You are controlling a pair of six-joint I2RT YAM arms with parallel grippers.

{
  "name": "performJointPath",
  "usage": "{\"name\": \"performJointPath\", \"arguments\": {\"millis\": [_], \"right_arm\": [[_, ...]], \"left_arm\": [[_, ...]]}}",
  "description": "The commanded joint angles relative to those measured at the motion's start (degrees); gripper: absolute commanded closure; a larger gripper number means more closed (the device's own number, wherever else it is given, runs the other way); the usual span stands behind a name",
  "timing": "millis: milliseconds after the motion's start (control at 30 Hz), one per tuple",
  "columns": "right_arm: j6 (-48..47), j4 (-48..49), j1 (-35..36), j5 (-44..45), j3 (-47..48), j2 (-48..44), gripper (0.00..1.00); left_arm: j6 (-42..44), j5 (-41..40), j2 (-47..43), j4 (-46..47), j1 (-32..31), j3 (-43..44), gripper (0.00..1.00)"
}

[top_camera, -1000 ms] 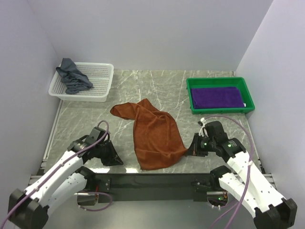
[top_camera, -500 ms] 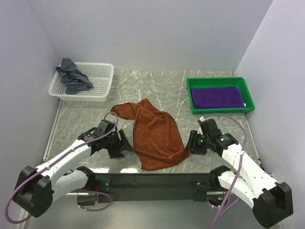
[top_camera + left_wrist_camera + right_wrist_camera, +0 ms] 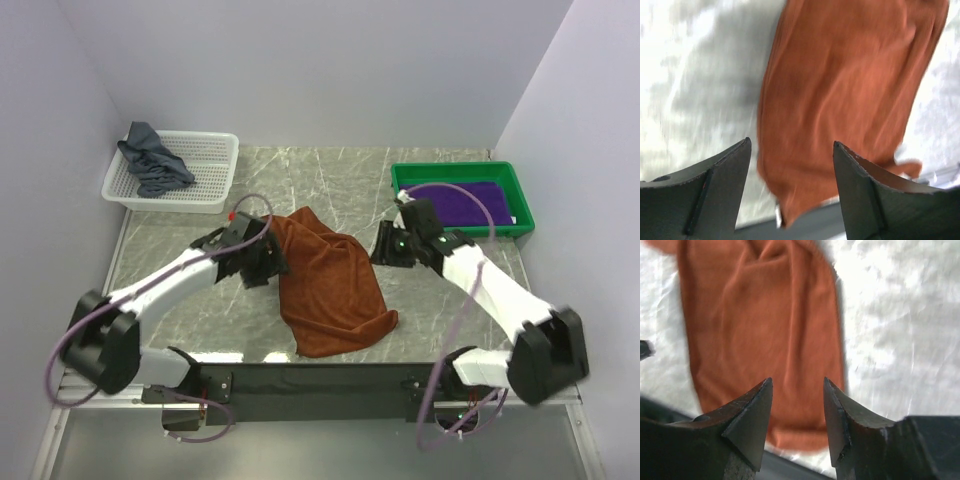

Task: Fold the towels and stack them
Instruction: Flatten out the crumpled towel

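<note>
A rust-brown towel (image 3: 332, 290) lies crumpled and loosely doubled in the middle of the marble table. My left gripper (image 3: 268, 266) hovers open at its upper left edge. In the left wrist view the rust-brown towel (image 3: 850, 85) fills the space beyond the left gripper (image 3: 791, 150), with nothing between the fingers. My right gripper (image 3: 382, 250) stands open just off the towel's upper right side. The right wrist view shows the rust-brown towel (image 3: 765, 325) below the right gripper (image 3: 797, 382), untouched. A purple towel (image 3: 455, 203) lies folded in the green tray (image 3: 460, 170). A grey-blue towel (image 3: 150, 160) is bunched in the white basket (image 3: 205, 170).
The basket stands at the back left corner and the tray at the back right. Walls close the table on three sides. The black front rail (image 3: 320, 380) runs along the near edge, just below the rust-brown towel's lower end.
Both arms have swung from the near edge of the table toward the far end of the rust-brown towel. Both grippers have gone from shut to open. The towel has barely shifted.
</note>
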Motion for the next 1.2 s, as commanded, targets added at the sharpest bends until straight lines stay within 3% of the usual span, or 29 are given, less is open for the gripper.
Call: {"name": "performJointPath", "arguments": {"millis": [0,200,467,567,667,700,767,833,1000,1167], "right_arm": [[-4.7,6.5,0.3,3.1,5.9,6.5,0.48],[-8.3,7.3,0.4,6.6,13.7,21.3,0.47],[-10.6,9.5,0.4,4.4,17.4,33.0,0.48],[-10.6,10.0,0.5,4.5,18.2,36.1,0.5],[-10.2,10.4,0.6,4.5,17.9,37.8,0.6],[-10.1,10.7,0.6,4.4,17.5,37.7,0.65],[-9.7,10.8,0.6,4.5,15.9,37.0,0.89],[-9.0,10.4,0.6,4.4,14.4,34.3,1.0],[-7.0,7.2,0.6,6.1,10.4,21.2,1.0],[-5.5,0.0,0.6,5.7,12.3,11.6,1.0]], "left_arm": [[4.1,-4.4,7.4,2.2,1.4,7.0,0.29],[7.1,-4.4,21.6,1.4,3.2,15.0,0.37],[7.8,-4.4,28.4,1.2,3.1,17.0,0.42],[7.8,-4.4,29.5,1.6,3.2,16.7,0.51],[8.0,-4.4,29.5,1.9,3.1,15.7,0.73],[8.0,-4.1,29.2,1.9,3.1,15.1,0.84],[8.2,-4.2,27.8,1.5,3.2,13.3,0.91],[8.4,-4.4,26.2,-0.4,3.2,11.7,0.99],[9.5,-6.4,16.0,-5.9,3.3,12.1,0.99],[9.8,-5.1,8.8,-12.9,3.6,19.6,0.99]]}}
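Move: The crumpled brown towel lies flat below both hands. The left hand's spot on its left edge is about 7 cm ahead and 7 cm lower, the right hand's, on its far right edge, some 10 cm ahead, 2 cm left and 11 cm lower. From the left hand, the towel's far tip is about 17 cm ahead and 7 cm right, the white basket roughly 26 cm ahead and 23 cm left. The green tray stands 15 cm ahead and 20 cm right of the right hand. Both hands pinch the brown towel's edges, left and far right, fingers shutting from half open or wider. Each first reaches forward and down to it, the left about 7 cm each way, the right some 10 cm each way with its wrist rolling slightly. Gripping, they draw back some 3 cm, then lift, the left about 6 cm, the right 8. ##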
